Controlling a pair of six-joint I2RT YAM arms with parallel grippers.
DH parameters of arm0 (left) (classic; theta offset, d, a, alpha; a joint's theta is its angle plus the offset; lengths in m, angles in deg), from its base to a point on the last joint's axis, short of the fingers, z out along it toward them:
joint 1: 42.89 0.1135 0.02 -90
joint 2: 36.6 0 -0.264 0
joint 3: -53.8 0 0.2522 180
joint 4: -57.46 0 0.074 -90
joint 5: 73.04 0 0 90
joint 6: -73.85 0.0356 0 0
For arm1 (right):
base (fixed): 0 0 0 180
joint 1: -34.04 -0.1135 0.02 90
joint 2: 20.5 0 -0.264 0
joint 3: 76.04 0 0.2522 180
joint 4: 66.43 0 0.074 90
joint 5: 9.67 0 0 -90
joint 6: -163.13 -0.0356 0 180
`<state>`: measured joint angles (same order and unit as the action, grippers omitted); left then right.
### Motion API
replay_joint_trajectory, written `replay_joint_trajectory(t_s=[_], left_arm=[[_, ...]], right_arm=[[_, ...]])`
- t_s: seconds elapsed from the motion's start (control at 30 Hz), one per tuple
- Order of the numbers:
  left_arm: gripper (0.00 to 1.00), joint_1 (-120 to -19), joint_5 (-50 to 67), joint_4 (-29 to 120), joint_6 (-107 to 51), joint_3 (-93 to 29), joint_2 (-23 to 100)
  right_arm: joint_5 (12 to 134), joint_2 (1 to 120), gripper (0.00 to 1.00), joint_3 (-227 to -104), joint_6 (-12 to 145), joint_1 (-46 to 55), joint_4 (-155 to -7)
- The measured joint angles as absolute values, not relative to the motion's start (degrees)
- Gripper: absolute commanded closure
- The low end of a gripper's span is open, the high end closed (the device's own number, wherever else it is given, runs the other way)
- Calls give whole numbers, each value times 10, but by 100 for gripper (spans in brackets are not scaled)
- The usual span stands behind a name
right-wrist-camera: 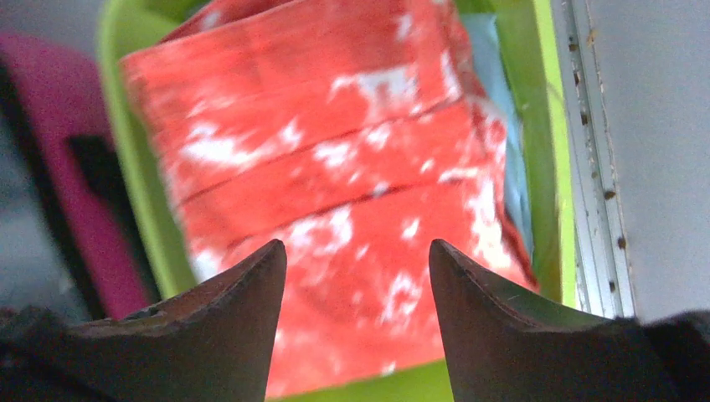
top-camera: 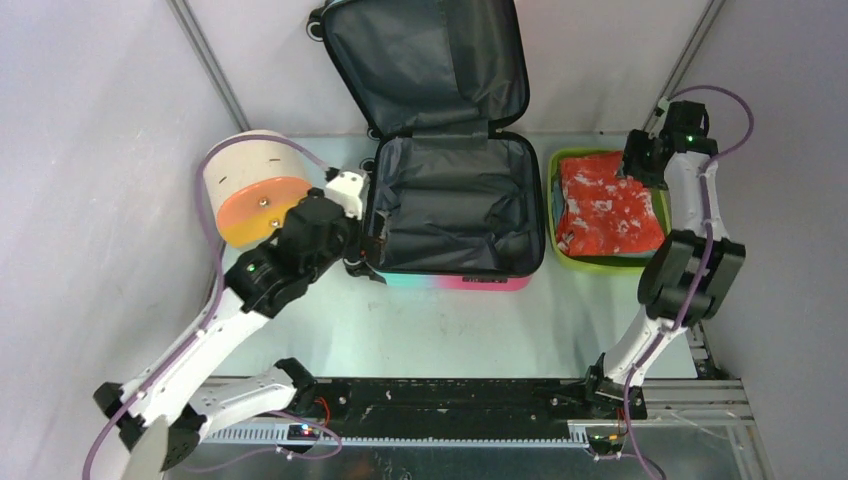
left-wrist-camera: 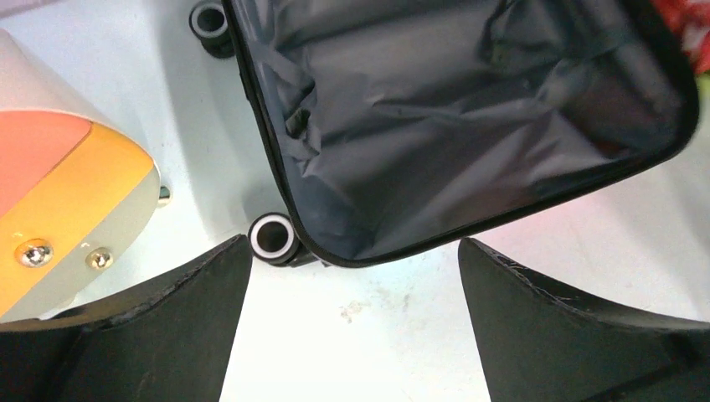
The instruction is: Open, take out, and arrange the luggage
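The luggage (top-camera: 450,205) lies open in the middle of the table, its lid propped up against the back wall and its dark grey lining bare. My left gripper (top-camera: 362,258) hangs by its front left corner. In the left wrist view the lining (left-wrist-camera: 469,126) and a black wheel (left-wrist-camera: 272,237) lie just ahead of the left gripper (left-wrist-camera: 356,251), open over bare table. My right gripper (top-camera: 634,172) hovers over a folded red-and-white cloth (top-camera: 608,205). In the right wrist view it (right-wrist-camera: 357,251) is open, with nothing between its fingers, above that cloth (right-wrist-camera: 335,151).
The cloth lies in a lime-green tub (top-camera: 605,262) right of the luggage, over a pale blue item (right-wrist-camera: 502,100). A cream-and-orange cylinder (top-camera: 255,185) lies on its side at the left, close to my left arm. A metal rail (right-wrist-camera: 599,167) borders the tub's right side.
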<state>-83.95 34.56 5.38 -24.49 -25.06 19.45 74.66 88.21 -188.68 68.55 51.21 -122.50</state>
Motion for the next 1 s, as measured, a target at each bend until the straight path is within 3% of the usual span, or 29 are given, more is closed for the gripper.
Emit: replay_joint_trajectory(t_s=[0.03,0.1,0.33,0.73,1.0], left_arm=[[0,-839,345,50,-251,-257,185],[0,-839,341,41,-263,-274,165],[0,-839,310,32,-326,-313,106],[0,-839,282,-19,-378,-349,60],[0,-839,253,-6,-387,-314,-37]], right_arm=[[745,856,11,-1880,685,506,-1236],[737,793,2,-1867,680,490,-1262],[673,582,0,-1856,675,445,-1350],[566,267,0,-1694,581,335,-1408],[565,168,0,-1687,541,328,-1405]])
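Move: Nearly straight beneath the right hand lies the red cloth, about 9 cm down and a couple of centimetres farther out and to the left, in the green tray; the suitcase's middle is roughly 39 cm to that hand's left and 2 cm back. From the left hand, the suitcase's middle lies some 17 cm ahead, 16 cm right and 17 cm below. The drum sits about 12 cm ahead and 25 cm left of that hand. Backing off from the laid-down red cloth, the right hand rises and sweeps some 30 cm back and 20 cm each up and left, opening fully early on, tilting its fingers up about 30 degrees and turning counter-clockwise. The left, still open and empty, withdraws from the suitcase's near-left corner, about 12 cm up and 10 cm back, with a little drift left, rolling its left side down. ##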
